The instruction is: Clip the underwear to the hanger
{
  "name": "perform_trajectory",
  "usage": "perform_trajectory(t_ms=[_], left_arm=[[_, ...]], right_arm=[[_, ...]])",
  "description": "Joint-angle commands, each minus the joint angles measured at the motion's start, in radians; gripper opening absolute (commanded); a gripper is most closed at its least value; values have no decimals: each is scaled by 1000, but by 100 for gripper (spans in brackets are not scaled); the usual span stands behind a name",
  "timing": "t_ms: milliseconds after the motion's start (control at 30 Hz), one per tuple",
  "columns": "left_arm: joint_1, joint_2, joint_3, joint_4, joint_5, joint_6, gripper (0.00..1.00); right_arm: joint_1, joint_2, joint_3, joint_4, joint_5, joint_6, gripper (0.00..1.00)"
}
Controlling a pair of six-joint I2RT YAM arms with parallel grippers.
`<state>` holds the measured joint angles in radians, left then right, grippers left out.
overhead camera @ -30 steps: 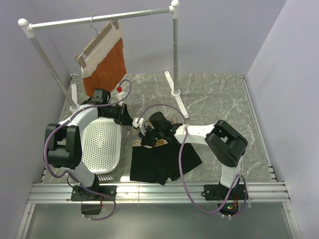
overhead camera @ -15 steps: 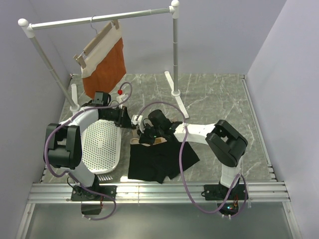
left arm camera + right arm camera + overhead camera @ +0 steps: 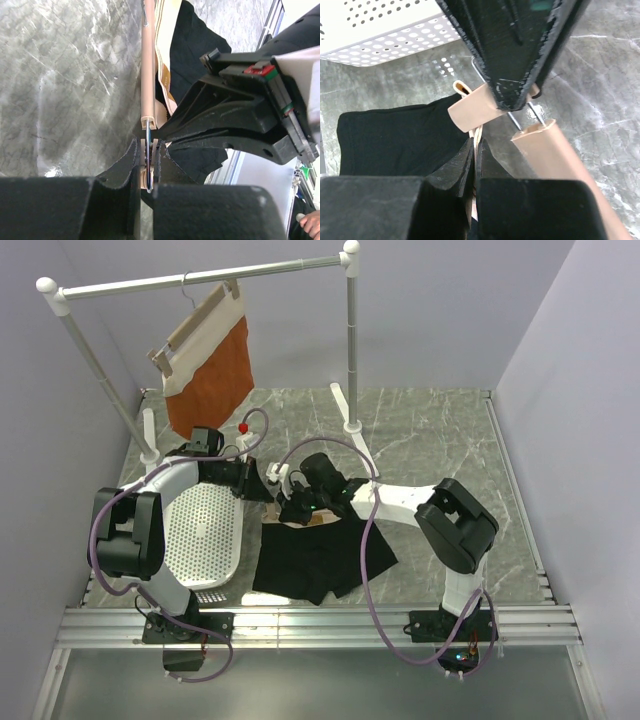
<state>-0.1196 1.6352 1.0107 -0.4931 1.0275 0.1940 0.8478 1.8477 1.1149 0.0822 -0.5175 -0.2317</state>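
Observation:
The black underwear (image 3: pixel 318 558) lies on the marble table, its tan waistband (image 3: pixel 479 134) towards the arms' fingers. In the left wrist view the pale wooden hanger (image 3: pixel 147 65) runs up the frame beside the waistband. My left gripper (image 3: pixel 148 156) is shut on the hanger's wooden clip (image 3: pixel 476 111), with its metal wire between the fingers. My right gripper (image 3: pixel 476 150) is shut on the waistband, just below that clip. In the top view both grippers, left (image 3: pixel 270 489) and right (image 3: pixel 292 512), meet at the underwear's upper left corner and hide most of the hanger.
A white perforated tray (image 3: pixel 200 530) lies left of the underwear. Behind stands a white clothes rail (image 3: pixel 200 278) with a rust-orange garment (image 3: pixel 212 375) on a twin hanger; its foot (image 3: pixel 352 426) rests on the table. Metal rails (image 3: pixel 320 625) line the near edge.
The left gripper has barely moved. The right gripper and the underwear have shifted slightly left and back. Both stay shut.

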Motion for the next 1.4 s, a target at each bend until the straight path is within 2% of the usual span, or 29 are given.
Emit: perform_trajectory(t_ms=[0,567,700,900,1167,1367], left_arm=[[-6,-29,-18,2,14,41,0],[-17,-55,-34,-24,20,139,2],[-17,-54,-23,-58,14,183,10],[-17,-63,-27,-50,6,180,34],[-15,-71,-26,-41,17,167,46],[-17,-86,-26,22,-32,75,52]], right_arm=[[-9,-22,46,19,-29,6,0],[-23,-12,66,4,-70,23,0],[-30,-10,71,1,-70,23,0],[-33,-8,80,-1,-82,25,0],[-33,-8,79,-6,-95,23,0],[-33,2,85,-18,-85,26,0]])
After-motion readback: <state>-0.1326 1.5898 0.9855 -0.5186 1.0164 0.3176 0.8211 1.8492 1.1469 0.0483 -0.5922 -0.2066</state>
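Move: My left fingers already squeeze the hanger's clip, its middle about 1 cm below my left hand point; from my right hand that clip is some 3 cm farther out, 3 cm left and 2 cm up. The waistband corner pinched by my right hand lies about 3 cm back and 2 cm below my left hand. The hanger bar's middle is roughly 11 cm right of my left hand and 2 cm ahead; the basket's is about 15 cm left and 7 cm back. I let go of the clip with my left hand: still squeezing it, I ease back about 1 cm towards the waistband while rolling and swinging the wrist clockwise a few degrees, then spread my fingers to about half their range around the clip, staying close. My right hand keeps its pinch on the waistband beside the clip and lifts it about 1 cm. ##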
